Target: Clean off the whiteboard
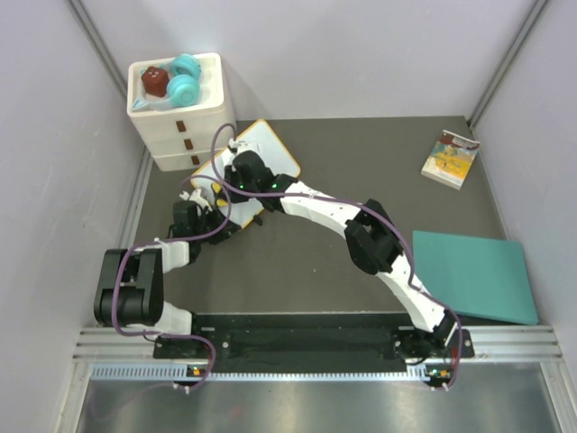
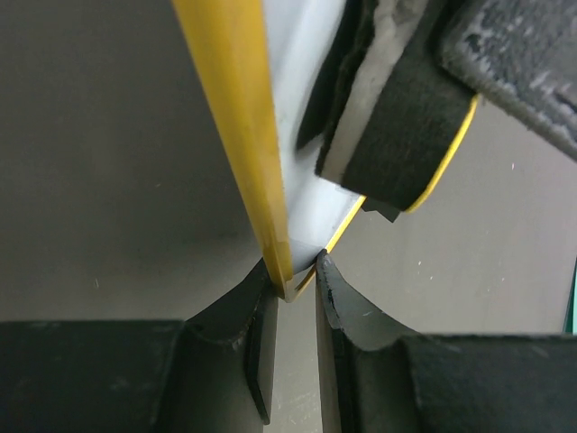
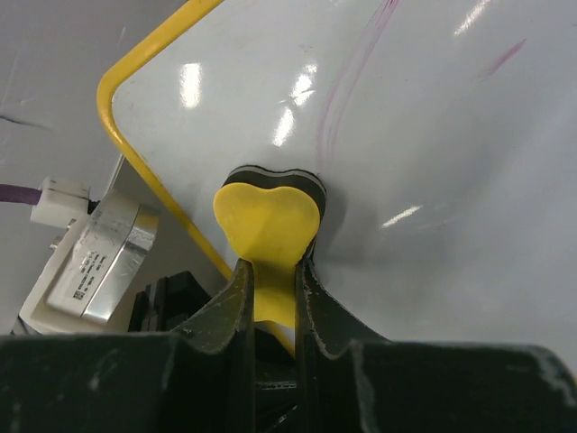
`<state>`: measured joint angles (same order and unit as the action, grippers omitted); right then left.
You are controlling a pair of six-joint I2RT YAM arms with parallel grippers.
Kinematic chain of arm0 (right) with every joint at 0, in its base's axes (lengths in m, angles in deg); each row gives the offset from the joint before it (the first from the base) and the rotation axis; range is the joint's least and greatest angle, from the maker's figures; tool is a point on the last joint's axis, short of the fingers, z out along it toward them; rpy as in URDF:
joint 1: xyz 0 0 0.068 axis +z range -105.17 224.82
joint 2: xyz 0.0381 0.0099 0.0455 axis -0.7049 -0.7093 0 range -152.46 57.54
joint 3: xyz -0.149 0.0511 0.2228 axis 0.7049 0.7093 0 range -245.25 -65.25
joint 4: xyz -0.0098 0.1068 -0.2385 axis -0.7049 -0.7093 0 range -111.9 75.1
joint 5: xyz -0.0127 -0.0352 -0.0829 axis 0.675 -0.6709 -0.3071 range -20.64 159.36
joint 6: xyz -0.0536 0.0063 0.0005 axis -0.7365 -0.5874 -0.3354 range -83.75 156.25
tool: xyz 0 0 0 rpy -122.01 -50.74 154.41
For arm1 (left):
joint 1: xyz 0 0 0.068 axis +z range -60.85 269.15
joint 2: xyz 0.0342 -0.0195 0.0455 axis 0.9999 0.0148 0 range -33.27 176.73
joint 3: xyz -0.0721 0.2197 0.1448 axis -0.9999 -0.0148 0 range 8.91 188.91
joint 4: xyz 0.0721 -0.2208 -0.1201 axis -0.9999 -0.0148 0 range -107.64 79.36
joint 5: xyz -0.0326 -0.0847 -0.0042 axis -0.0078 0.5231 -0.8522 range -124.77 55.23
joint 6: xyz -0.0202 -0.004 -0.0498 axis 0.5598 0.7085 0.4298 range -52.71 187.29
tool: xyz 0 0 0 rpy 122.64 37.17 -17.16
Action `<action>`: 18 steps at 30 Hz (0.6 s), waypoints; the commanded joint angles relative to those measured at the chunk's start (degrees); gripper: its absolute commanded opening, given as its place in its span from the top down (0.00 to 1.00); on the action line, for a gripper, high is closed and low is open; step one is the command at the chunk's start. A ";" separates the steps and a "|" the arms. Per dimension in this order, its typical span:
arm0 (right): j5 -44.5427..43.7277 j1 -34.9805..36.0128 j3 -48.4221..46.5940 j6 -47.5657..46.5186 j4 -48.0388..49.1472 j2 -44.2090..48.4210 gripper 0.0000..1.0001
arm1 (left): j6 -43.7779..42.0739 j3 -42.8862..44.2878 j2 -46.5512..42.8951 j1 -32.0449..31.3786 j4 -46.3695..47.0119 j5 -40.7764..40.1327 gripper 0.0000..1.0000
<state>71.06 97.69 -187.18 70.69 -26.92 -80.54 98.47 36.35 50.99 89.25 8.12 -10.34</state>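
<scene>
The whiteboard [image 1: 267, 147], white with a thin orange-yellow frame, lies at the back left of the table, partly under both arms. In the right wrist view its surface [image 3: 433, 135] bears faint purple streaks. My right gripper [image 3: 273, 271] is shut on a yellow heart-shaped eraser [image 3: 267, 225], whose dark felt side presses on the board. My left gripper [image 2: 297, 275] is shut on the board's yellow corner [image 2: 243, 135]. The eraser's felt [image 2: 397, 135] shows above it. In the top view the left gripper [image 1: 209, 200] and right gripper [image 1: 236, 173] meet at the board's near left edge.
A white three-drawer box [image 1: 178, 113] with toys on top stands just behind the board. A small book [image 1: 451, 159] lies at the back right. A teal mat [image 1: 473, 275] lies at the right. Grey walls close in on both sides.
</scene>
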 commanded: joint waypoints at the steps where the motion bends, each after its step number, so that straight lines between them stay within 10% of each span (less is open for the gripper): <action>1: -2.56 -0.13 -2.52 -1.12 -0.56 -1.05 1.00 | -3.32 -0.28 0.19 0.16 -3.73 -6.14 0.82; 18: -4.51 -8.64 -9.82 5.45 0.76 -4.48 1.00 | -3.67 -0.28 -0.33 -1.94 -4.09 -7.20 0.82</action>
<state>68.43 92.75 -193.82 72.37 -28.55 -82.96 98.42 36.35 50.80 87.87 8.21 -11.83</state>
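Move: The remaining pink marks on the whiteboard lie about 10 cm ahead of the right hand, 3 cm to its right and some 3 cm higher; its fingers already hold the yellow eraser against the board. The board's near corner is about 8 cm back, 4 cm right and 4 cm lower, with the white drawer box some 14 cm ahead and 7 cm left, at hand height. From the left hand, clamping that corner, the marks are roughly 17 cm straight ahead and 5 cm up. Forward and somewhat to the right, gathering speed from near rest, the right hand sweeps the gripped eraser about 7 cm along the board, away from its near corner and towards the remaining marks. The hand rises about 2 cm with the board's slope and turns some 10 degrees clockwise. The left hand stays put, keeping its pinch on the near corner. ##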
